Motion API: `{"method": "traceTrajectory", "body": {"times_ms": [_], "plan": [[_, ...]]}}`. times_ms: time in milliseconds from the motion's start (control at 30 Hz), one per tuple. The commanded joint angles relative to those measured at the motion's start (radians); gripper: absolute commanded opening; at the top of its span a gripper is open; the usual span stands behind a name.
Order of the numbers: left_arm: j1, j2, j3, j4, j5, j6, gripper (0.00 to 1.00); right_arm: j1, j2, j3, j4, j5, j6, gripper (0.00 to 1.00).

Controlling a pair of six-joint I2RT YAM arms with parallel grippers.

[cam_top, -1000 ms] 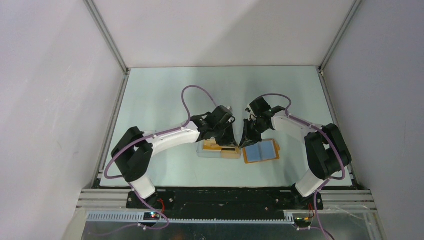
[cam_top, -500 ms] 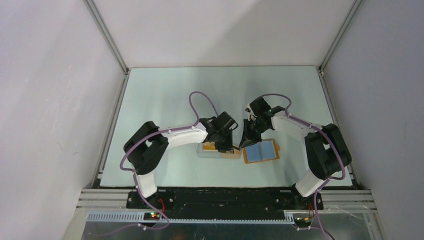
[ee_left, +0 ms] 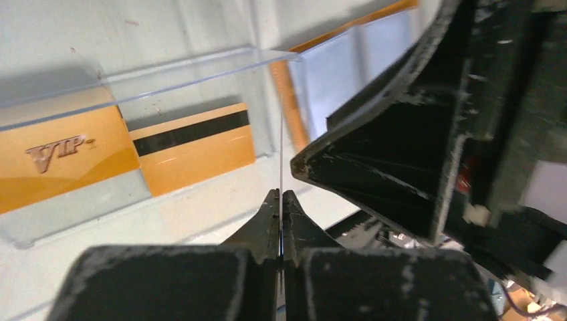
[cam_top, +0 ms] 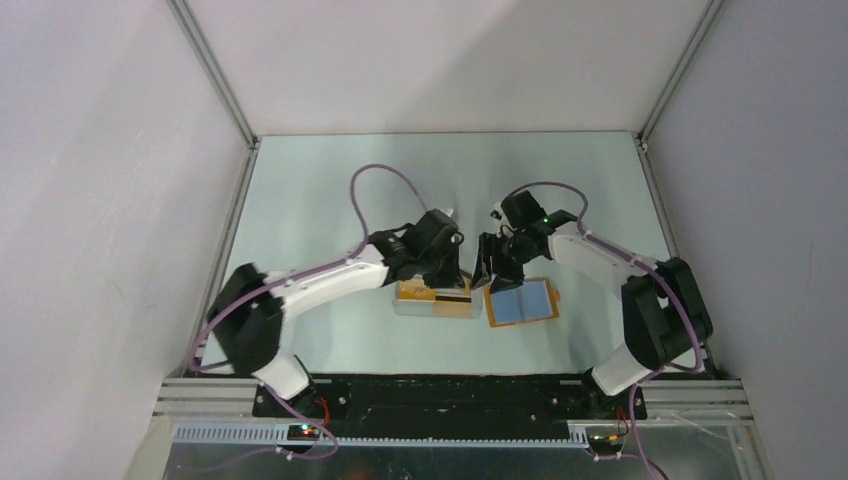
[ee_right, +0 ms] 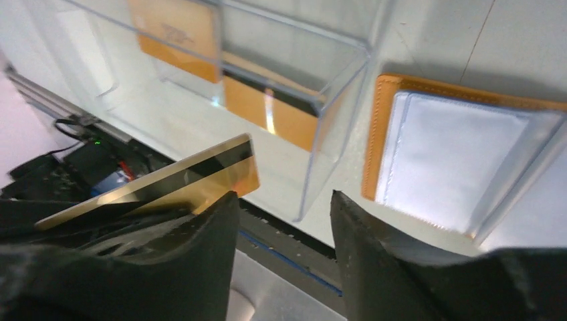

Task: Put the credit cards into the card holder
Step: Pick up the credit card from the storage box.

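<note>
My left gripper is shut on a thin credit card held edge-on between its tips. The right wrist view shows that card, golden with a dark stripe, just left of my open right gripper, beside its left finger. Two more credit cards, a VIP one and a striped one, lie in the clear box. The card holder lies open on the table right of the box, its blue-grey pockets facing up. Both grippers hover close together above the box's right end.
The clear plastic box's wall stands between the grippers and the cards inside. The right gripper's black body fills the space right of my left fingers. The table's front rail runs in front of the box.
My right gripper has opened and no longer pinches the card. My left gripper dipped toward the box, came back up beside the right one and shut on the card.
</note>
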Motion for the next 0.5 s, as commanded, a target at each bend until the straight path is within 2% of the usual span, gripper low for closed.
{"method": "traceTrajectory", "body": {"times_ms": [0,133,233,333,467], "plan": [[0.02,-0.222,-0.02,-0.014,-0.062,0.074,0.0,-0.017,-0.159,0.076,-0.023,-0.028,-0.024,0.6],[0.048,-0.361,-0.066,-0.051,0.016,0.168,0.0,-0.038,-0.279,0.106,-0.026,-0.094,-0.091,0.76],[0.06,-0.447,-0.081,-0.109,0.164,0.282,0.0,-0.066,-0.36,0.131,-0.034,-0.205,-0.15,0.83],[0.057,-0.506,-0.11,-0.165,0.368,0.347,0.0,-0.075,-0.396,0.149,-0.053,-0.324,-0.226,0.83],[0.048,-0.602,-0.154,-0.173,0.587,0.378,0.0,-0.047,-0.408,0.149,-0.087,-0.525,-0.298,0.77]]}}
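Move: The left hand already holds a credit card clear of the storage box; the card holder lies about 14 cm to its right, level with it and some 8 cm below. The box's middle is about 4 cm to its left, level and 7 cm down, with the striped card almost straight below. From the right hand, the held card is some 6 cm to the left and 1 cm back at about its height, and the card holder is 7 cm right, level and 7 cm below. Still pinching the credit card between shut fingers, the left hand climbs about 12 cm away from the storage box, then sweeps back and left, its fingers tilting up towards the right and turning clockwise. The right hand, holding nothing, rises nearly 18 cm above the box's right end, opens wider, and swings its fingers up leftward and forward by nearly 40 degrees. ##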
